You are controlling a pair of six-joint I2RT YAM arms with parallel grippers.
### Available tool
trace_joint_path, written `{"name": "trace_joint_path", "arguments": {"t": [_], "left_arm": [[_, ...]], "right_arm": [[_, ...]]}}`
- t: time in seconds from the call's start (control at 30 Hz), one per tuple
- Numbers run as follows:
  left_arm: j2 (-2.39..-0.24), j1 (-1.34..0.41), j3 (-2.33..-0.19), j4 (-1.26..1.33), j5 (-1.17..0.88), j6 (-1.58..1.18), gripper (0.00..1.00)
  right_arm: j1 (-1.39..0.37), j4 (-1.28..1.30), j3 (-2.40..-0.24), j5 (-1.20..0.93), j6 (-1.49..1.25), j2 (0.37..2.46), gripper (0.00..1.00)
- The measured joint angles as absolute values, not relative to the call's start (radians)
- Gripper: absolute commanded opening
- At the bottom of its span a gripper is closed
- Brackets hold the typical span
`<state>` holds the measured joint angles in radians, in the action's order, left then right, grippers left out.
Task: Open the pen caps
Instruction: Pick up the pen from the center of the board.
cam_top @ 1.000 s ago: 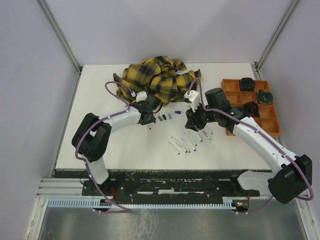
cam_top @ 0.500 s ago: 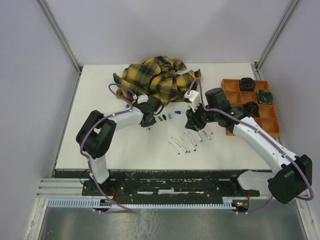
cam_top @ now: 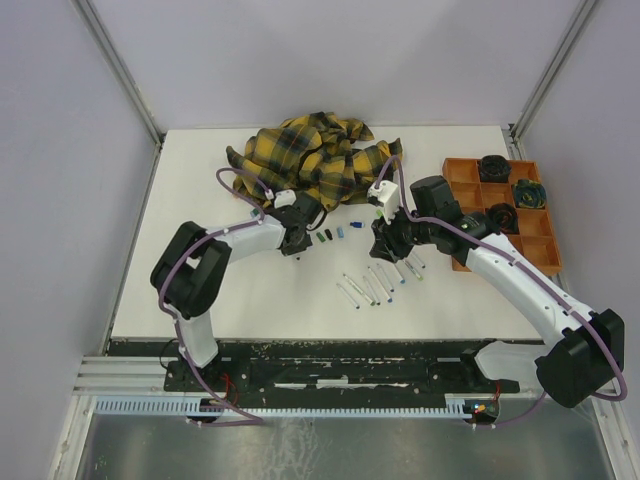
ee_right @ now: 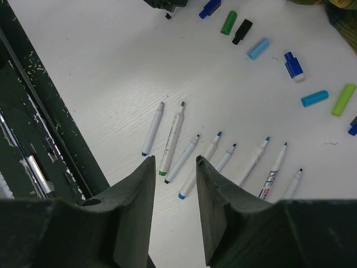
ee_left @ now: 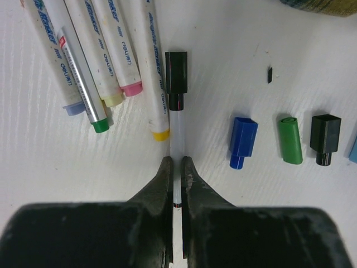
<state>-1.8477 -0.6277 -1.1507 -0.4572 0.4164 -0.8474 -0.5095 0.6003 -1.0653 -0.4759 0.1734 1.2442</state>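
Note:
In the left wrist view my left gripper (ee_left: pixel 177 163) is shut on the thin white barrel of a pen (ee_left: pixel 177 125) that lies on the table. The pen's black cap (ee_left: pixel 176 72) is on its far end. Loose pen caps lie just right of it: blue (ee_left: pixel 242 139), green (ee_left: pixel 290 139) and black (ee_left: pixel 325 137). Several more pens (ee_left: pixel 100 61) lie at the upper left. My right gripper (ee_right: pixel 174 161) hovers open and empty above a row of uncapped pens (ee_right: pixel 189 156). From above, the left gripper (cam_top: pixel 297 245) and the right gripper (cam_top: pixel 383 245) flank the caps (cam_top: pixel 325 236).
A yellow-and-black plaid cloth (cam_top: pixel 310 160) is bunched at the back of the white table (cam_top: pixel 200 290). An orange compartment tray (cam_top: pixel 510 235) with dark objects stands at the right. More caps (ee_right: pixel 315 97) are scattered beyond the uncapped pens.
The left gripper has closed onto the pen barrel, and its arm lowered a little. The right arm has stayed put.

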Motion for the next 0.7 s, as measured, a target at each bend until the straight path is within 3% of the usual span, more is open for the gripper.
{"name": "trace_joint_path", "arguments": {"t": [0.43, 0.7], "left_arm": [[-1.491, -0.651, -0.941, -0.313, 0.362, -0.844, 0.03], [-1.148, -0.656, -0.530, 0.223, 0.120, -0.798, 0.03]], "right_arm": [[-0.508, 0.600, -1.048, -0.619, 0.174, 1.227, 0.43], [-0.486, 0.587, -1.023, -0.794, 0.170, 1.140, 0.43]]}}
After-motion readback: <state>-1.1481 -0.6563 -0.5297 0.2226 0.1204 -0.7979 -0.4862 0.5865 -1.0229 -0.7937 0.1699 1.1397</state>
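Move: The black-capped pen lies on the board already between the left fingers, its middle about 2 cm ahead of the left hand. The blue cap is some 4 cm right and 3 cm ahead, the green cap about 6 cm right, 3 cm ahead. From the right hand the pen is roughly 16 cm left, 12 cm ahead, 17 cm down; the uncapped row lies about 18 cm below, 2 cm left and level. Keep the left fingers shut on the pen's white body and lift it off the board, about 12 cm up while drawing back and a little right towards the right gripper; swing the steep fingers up to point forward and right, some 45 degrees. Ease the half-open right gripper back about 5 cm, up and slightly left, turning gently counter-clockwise. ##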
